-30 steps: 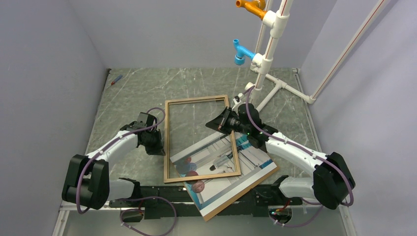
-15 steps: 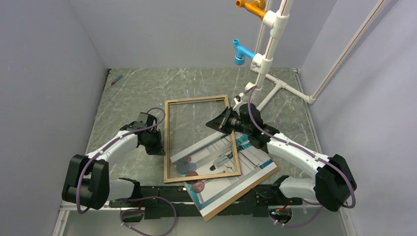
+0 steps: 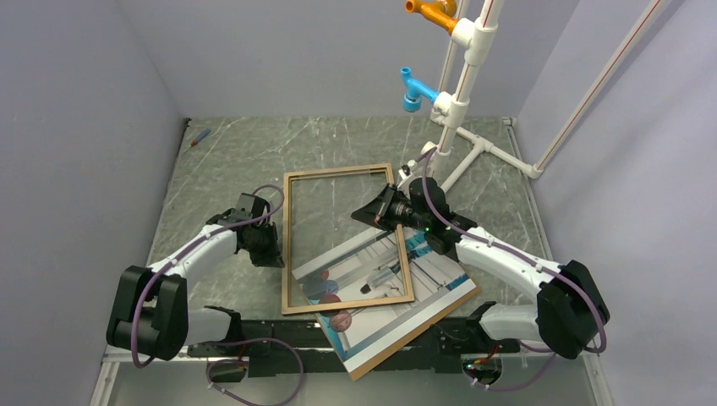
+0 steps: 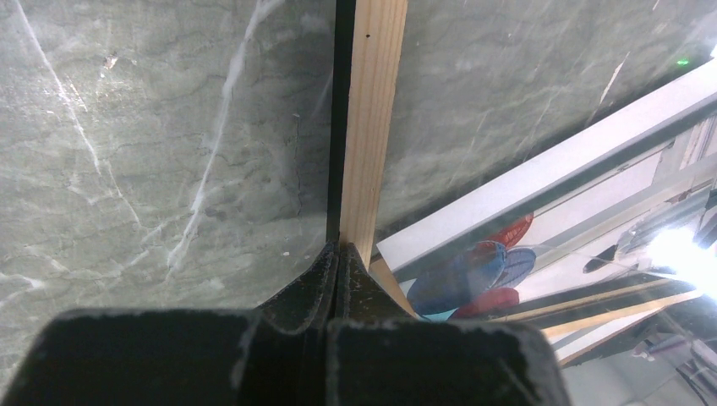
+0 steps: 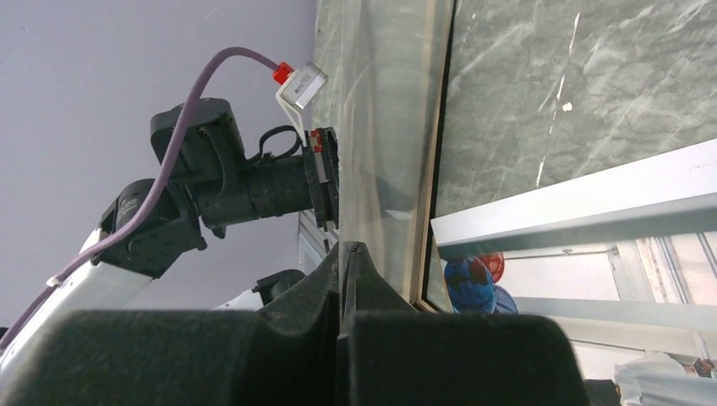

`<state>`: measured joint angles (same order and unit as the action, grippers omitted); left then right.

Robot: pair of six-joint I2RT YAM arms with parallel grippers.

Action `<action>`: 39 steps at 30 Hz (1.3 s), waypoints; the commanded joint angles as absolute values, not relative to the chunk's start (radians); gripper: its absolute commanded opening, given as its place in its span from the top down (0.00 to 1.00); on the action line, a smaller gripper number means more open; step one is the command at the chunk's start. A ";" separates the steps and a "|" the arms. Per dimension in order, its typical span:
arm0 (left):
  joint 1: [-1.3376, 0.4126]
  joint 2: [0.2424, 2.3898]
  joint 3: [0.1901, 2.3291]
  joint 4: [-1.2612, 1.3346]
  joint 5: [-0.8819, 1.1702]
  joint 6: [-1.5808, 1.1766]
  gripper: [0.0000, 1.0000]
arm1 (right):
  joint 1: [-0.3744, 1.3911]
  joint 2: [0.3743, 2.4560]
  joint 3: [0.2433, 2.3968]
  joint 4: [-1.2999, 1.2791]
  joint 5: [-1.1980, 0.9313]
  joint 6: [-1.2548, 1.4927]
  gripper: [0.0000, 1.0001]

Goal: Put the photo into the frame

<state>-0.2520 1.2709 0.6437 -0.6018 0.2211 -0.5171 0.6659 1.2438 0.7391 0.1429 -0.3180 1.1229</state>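
The frame (image 3: 338, 172), light wood, lies on the marble table, with its near end over the photo (image 3: 427, 283). The photo rests face up on a brown backing board (image 3: 416, 326). My left gripper (image 3: 277, 252) is shut, and its tips touch the frame's left rail (image 4: 376, 127). Beside that rail the left wrist view shows the photo's (image 4: 541, 211) red and blue spheres. My right gripper (image 3: 365, 211) hangs over the frame's right side. It (image 5: 342, 247) is shut on the edge of a clear sheet (image 5: 380, 152), which stands up beside the frame's rail (image 5: 433, 169).
A white pipe stand (image 3: 461, 101) with blue (image 3: 414, 89) and orange (image 3: 433, 12) fittings rises at the back right, close behind the right arm. A small red-and-blue tool (image 3: 199, 137) lies at the far left corner. Grey walls close in three sides.
The right arm has shifted very slightly. The frame, the photo and the left arm stay where they were.
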 commanded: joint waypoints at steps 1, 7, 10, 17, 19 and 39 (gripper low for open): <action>-0.258 1.302 0.618 -0.579 0.198 -0.510 1.00 | 0.672 1.264 0.750 0.171 -0.372 1.092 1.00; -0.264 1.304 0.618 -0.579 0.193 -0.512 1.00 | 0.673 1.292 0.770 0.166 -0.400 1.052 1.00; -0.265 1.304 0.618 -0.579 0.192 -0.512 1.00 | 0.674 1.305 0.802 0.144 -0.422 1.015 1.00; -0.268 1.307 0.617 -0.578 0.190 -0.512 1.00 | 0.673 1.350 0.856 0.071 -0.443 0.961 1.00; -0.268 1.307 0.617 -0.579 0.189 -0.512 1.00 | 0.673 1.353 0.869 0.018 -0.424 0.940 1.00; -0.271 1.311 0.617 -0.583 0.169 -0.516 1.00 | 0.671 1.375 0.969 -0.233 -0.316 0.775 0.71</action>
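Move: My right hand pinches the right edge of the clear sheet. The frame's middle lies about 18 cm below, some 3 cm ahead and 2 cm left of it; the photo on its board is at about the same depth, roughly 9 cm back and 7 cm right of that hand. From my left hand, with its fingertips at the frame's left bar, the frame's middle is about 14 cm right, 7 cm ahead and 1 cm lower. With my right hand I waver a little, then lower the sheet's raised edge towards the frame, ending about 3 cm down, tipping my fingers some 15–20 degrees more steeply downward. In the last part I open them about a quarter, undoing the pinch on the sheet. My left hand stays put, shut fingertips still against the left bar. ##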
